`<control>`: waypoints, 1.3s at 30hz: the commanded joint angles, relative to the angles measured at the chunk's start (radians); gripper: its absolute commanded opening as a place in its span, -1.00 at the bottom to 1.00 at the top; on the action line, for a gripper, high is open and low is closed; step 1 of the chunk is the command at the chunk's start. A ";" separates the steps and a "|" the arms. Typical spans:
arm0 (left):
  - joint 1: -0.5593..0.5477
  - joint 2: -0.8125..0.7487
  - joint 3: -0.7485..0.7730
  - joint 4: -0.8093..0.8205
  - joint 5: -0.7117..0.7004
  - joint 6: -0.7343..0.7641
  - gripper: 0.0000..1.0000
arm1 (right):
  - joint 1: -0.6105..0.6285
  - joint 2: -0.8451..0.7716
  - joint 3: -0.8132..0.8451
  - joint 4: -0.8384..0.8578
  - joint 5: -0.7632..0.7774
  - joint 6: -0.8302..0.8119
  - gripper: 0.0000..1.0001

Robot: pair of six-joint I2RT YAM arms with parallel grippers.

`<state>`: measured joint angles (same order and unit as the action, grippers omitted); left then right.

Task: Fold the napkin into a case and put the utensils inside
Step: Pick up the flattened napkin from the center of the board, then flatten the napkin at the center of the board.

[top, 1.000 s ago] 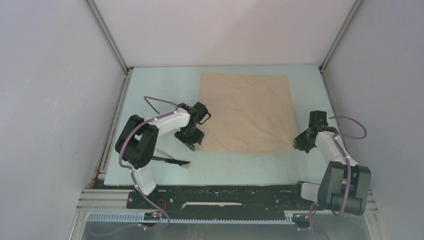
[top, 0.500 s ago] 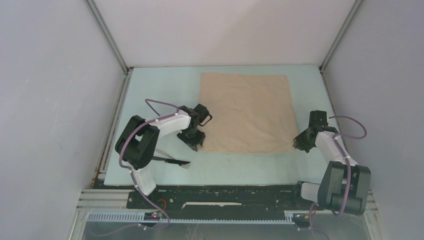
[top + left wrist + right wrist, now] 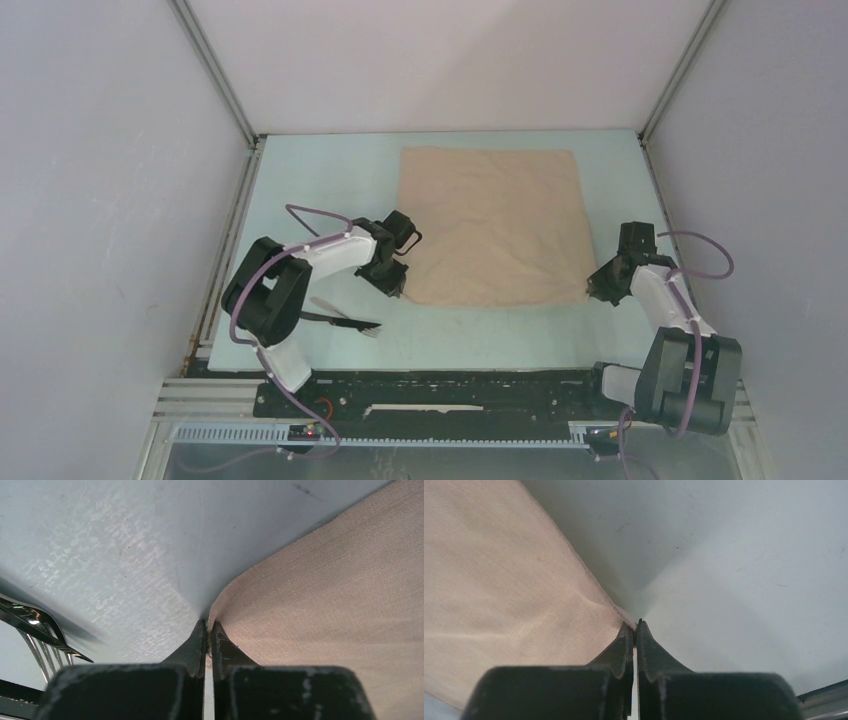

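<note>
The tan napkin [image 3: 492, 222] lies spread flat on the pale blue table. My left gripper [image 3: 397, 287] is shut on the napkin's near left corner, with cloth [image 3: 325, 590] pinched between the fingertips. My right gripper [image 3: 592, 291] is shut on the near right corner, the cloth [image 3: 499, 595] running off to its left. The utensils [image 3: 345, 318], dark slim pieces with one pale one, lie on the table near the left arm; fork tines and dark handles [image 3: 35, 630] show at the left edge of the left wrist view.
White enclosure walls stand at the left, back and right. A black rail [image 3: 450, 390] runs along the near table edge between the arm bases. A metal frame edge [image 3: 824, 695] shows at the lower right of the right wrist view.
The left arm has shifted slightly left and lower at its elbow, its gripper staying at the napkin's near left corner. The right arm has barely moved.
</note>
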<state>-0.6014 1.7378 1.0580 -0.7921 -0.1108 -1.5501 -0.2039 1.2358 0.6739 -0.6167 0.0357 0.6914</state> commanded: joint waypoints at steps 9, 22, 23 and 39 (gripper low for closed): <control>-0.019 -0.392 0.141 -0.081 -0.133 0.295 -1.00 | -0.017 -0.469 0.125 -0.085 -0.283 -0.200 -1.00; -0.143 -0.796 0.571 0.088 -0.108 0.782 -1.00 | 0.019 -0.716 0.813 -0.230 -0.354 -0.201 -1.00; -0.145 -0.797 0.595 0.095 -0.118 0.801 -1.00 | 0.024 -0.708 0.844 -0.224 -0.325 -0.202 -1.00; 0.142 -0.119 0.897 0.237 -0.034 0.839 -1.00 | -0.003 -0.121 0.763 0.097 -0.164 -0.260 -1.00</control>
<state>-0.5327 1.4105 1.8801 -0.5987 -0.2401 -0.7162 -0.1841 0.9485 1.4487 -0.6308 -0.1493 0.4683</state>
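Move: Pinched in both hands are the napkin's two near corners, just above the board. The flat napkin's middle lies about 20 cm ahead and 21 cm to the right of the left hand; from the right hand it is some 19 cm ahead and 21 cm to the left, 1 to 3 cm below both. The knife lies about 15 cm to the left hand's left and 6 cm nearer the base, the fork crossing it about 13 cm left and 5 cm back. Whipping the napkin up by its near corners, both hands rise together about 50 cm, drawing back near the top, the right more. Then they swing forward nearly 20 cm, sinking 7 to 9 cm. The wrists tip from pointing down to roughly forward, over 80 degrees, then begin dipping again; the fingers stay shut on the corners. ##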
